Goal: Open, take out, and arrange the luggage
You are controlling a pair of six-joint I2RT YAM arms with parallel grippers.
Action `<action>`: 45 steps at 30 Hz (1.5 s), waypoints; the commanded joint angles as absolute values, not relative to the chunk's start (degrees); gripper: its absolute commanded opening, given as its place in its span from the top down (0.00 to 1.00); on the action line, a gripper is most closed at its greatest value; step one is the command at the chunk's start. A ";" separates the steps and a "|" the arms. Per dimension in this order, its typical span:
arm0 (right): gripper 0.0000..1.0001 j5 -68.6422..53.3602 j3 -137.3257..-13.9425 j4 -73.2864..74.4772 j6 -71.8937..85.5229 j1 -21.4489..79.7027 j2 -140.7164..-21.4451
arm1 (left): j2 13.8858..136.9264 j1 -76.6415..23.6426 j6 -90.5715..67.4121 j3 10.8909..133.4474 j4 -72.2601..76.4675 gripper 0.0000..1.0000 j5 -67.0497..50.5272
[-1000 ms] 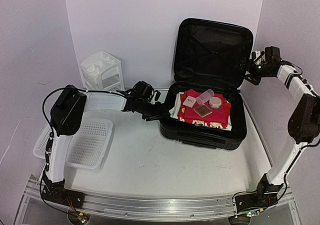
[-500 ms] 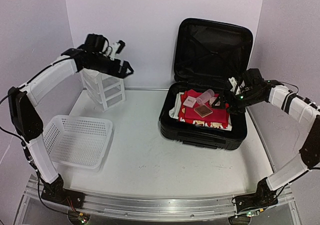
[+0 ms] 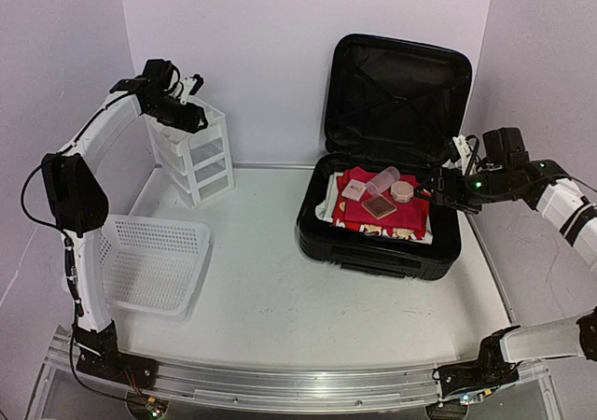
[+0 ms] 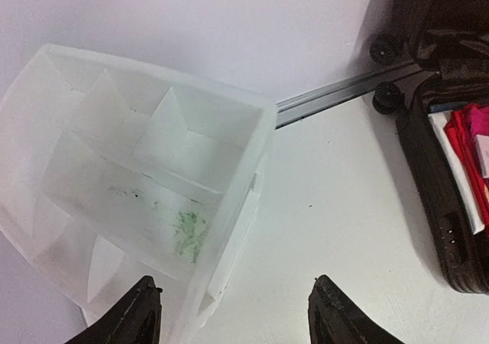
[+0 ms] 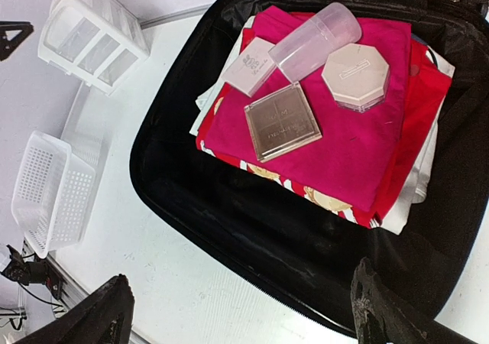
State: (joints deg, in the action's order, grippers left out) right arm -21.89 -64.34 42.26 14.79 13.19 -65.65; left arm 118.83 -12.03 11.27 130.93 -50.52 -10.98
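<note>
The luggage [image 3: 373,248] lies open, its lid upright against the back wall. Inside on pink and red cloth [image 5: 344,153] lie a clear bottle [image 5: 315,30], an octagonal compact [image 5: 355,75], a square compact [image 5: 283,121] and a small white box [image 5: 250,66]. My right gripper [image 3: 435,189] hovers open over the case's right side. In the right wrist view that gripper [image 5: 252,321] spans the black front wall [image 5: 267,222] with nothing held. My left gripper [image 3: 194,114] is open above the white drawer unit [image 3: 196,154]. In the left wrist view it [image 4: 237,321] straddles the unit's front corner.
A white mesh basket [image 3: 154,266] sits on the table at the near left. The drawer unit [image 4: 145,176] stands against the back wall, its top tray showing dividers. The luggage's caster wheels [image 4: 382,50] face the wall rail.
My left arm rose from the case's left side to the top of the drawer unit, which stands where it did before. My right gripper came down from the lid's edge to the case's right side.
</note>
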 commanded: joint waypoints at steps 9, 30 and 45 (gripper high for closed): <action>0.02 -22.44 -64.75 42.89 15.81 13.25 -64.74 | 126.08 -10.99 14.65 140.73 -51.93 0.46 -14.21; 0.02 -23.52 -61.43 40.61 16.54 13.26 -63.68 | 127.27 -19.92 2.38 142.06 -51.45 0.78 -12.83; 0.02 -22.77 -58.80 40.61 16.22 13.25 -60.83 | 122.15 -29.79 7.41 134.81 -50.87 0.82 -20.90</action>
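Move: The near-right rim of the white drawer tower is about 3 cm ahead of the left hand and 4 cm below it, almost dead in line sideways; the tower's body centres some 4 cm to the left and 15 cm down. The basket stands about 28 cm back and 12 cm left, the open suitcase about 50 cm right and 12 cm back, both some 25 cm lower. From the right hand, that rim lies about 27 cm ahead and 55 cm left, at nearly its own height. The left fingers pinch the drawer tower's right rim between them: the hand first eases some 3 cm forward and down while closing, then, keeping hold, drags the tower about 18 cm to the right and 8 cm back, towards the suitcase, the wrist turning some 15 degrees clockwise. The open right hand by the suitcase only sinks and draws back about 2 cm. ##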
